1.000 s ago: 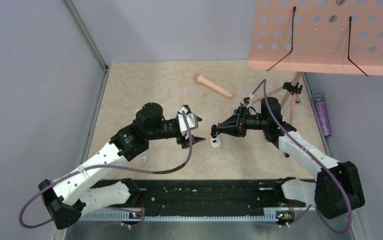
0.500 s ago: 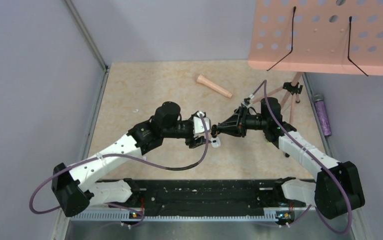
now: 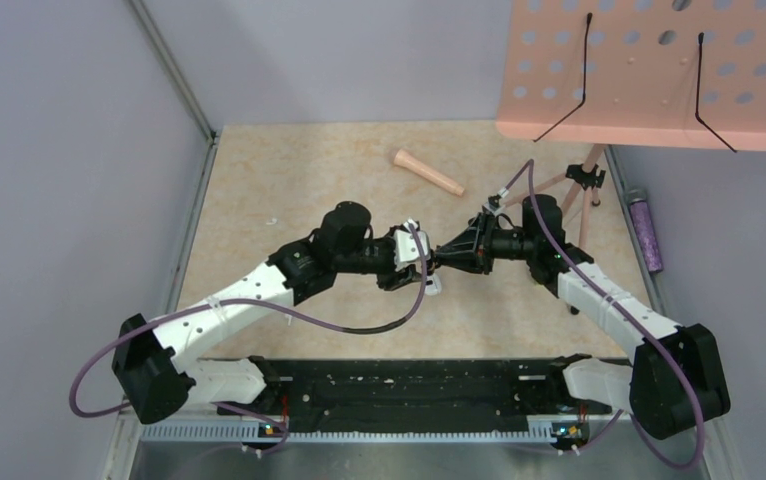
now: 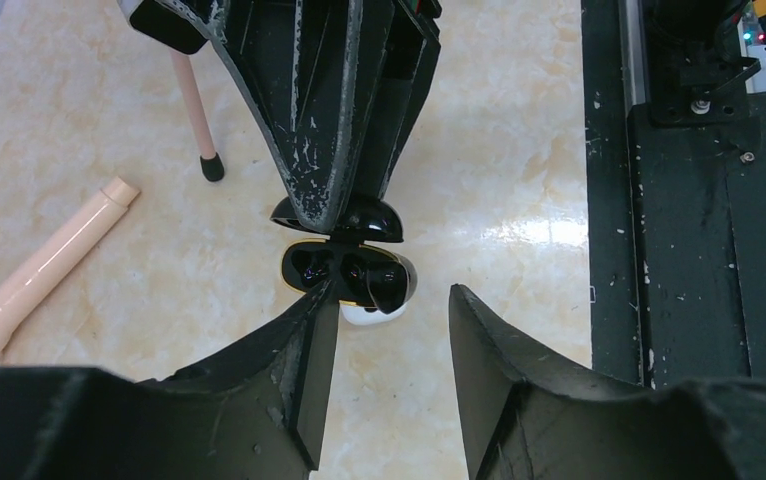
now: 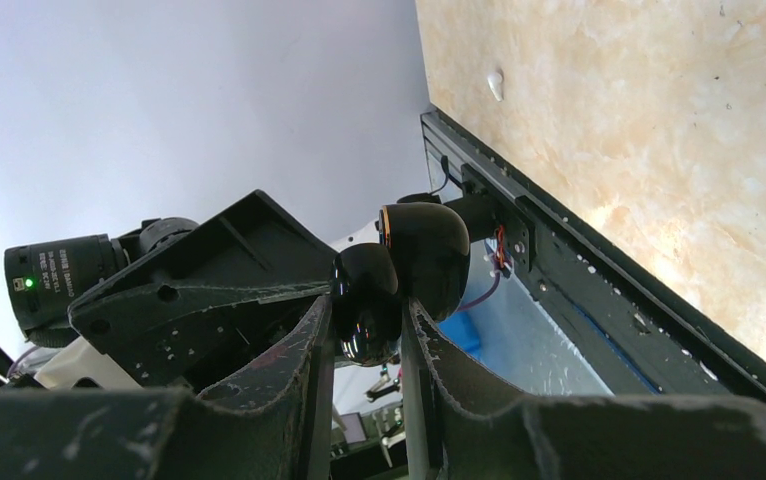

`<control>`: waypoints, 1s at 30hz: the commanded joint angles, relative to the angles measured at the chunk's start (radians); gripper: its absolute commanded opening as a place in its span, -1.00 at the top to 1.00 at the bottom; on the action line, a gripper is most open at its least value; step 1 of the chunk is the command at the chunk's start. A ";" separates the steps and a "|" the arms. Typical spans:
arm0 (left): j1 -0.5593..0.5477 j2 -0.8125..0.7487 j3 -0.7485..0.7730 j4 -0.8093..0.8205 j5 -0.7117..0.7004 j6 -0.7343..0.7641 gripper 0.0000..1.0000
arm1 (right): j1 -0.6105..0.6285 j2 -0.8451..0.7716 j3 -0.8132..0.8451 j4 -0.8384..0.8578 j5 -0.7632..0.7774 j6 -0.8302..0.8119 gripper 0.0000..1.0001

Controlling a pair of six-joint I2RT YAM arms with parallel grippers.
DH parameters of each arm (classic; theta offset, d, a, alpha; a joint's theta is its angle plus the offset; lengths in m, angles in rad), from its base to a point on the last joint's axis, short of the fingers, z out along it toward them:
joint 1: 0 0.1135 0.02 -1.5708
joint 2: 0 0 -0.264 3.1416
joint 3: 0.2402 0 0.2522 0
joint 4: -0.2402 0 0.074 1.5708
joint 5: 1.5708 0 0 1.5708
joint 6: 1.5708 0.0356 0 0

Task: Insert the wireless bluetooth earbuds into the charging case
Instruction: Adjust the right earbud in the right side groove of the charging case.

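The charging case hangs open well above the table, with a glossy black inside, a gold rim and a white underside. My right gripper is shut on its black lid, and in the left wrist view its fingers come down from the top. My left gripper is open with nothing between the jaws; its left fingertip sits right at the case's rim. One tiny white earbud lies on the table, and a white speck lies left of the arms. The case's wells look dark.
A peach cylinder lies at the back of the table. A pink perforated stand on thin legs is at the back right, with a purple bottle by the right wall. A black rail runs along the near edge.
My left arm has swung right, up to the case, and its jaws have narrowed. The right arm and the case have stayed put.
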 commanded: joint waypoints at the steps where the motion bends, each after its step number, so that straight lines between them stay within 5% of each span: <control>1: -0.004 0.003 0.030 0.076 -0.004 -0.013 0.02 | 0.001 -0.032 0.007 0.031 -0.014 0.003 1.00; 8: -0.004 0.013 0.030 0.090 -0.003 -0.022 0.32 | 0.000 -0.034 0.004 0.034 -0.014 0.005 1.00; 17: -0.004 0.025 0.035 0.071 -0.001 -0.015 0.25 | 0.001 -0.041 0.002 0.040 -0.014 0.011 1.00; 30: -0.004 0.017 0.039 0.052 0.022 0.000 0.50 | 0.001 -0.033 0.016 0.018 -0.040 -0.026 1.00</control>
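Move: The right earbud, in the base-side groove of the open charging case, is about 2 cm to the left gripper's right and 1 cm below it, level fore-and-aft. The case's lid, clamped in the right fingers, lies some 4 cm right and 1 cm forward and up; the white case on the table lies roughly 4 cm back, 2 cm right and 12 cm below. From the right gripper, the earbud is about 2 cm left, back and down. Bring the left gripper barely 1 cm rightward and slightly forward onto the right earbud, lifting a little on the way and settling back to the starting height. Meanwhile bring its half-open fingers together, from about half open to a quarter, until their tips close on the earbud's sides. Hold the lid still in the right gripper. ##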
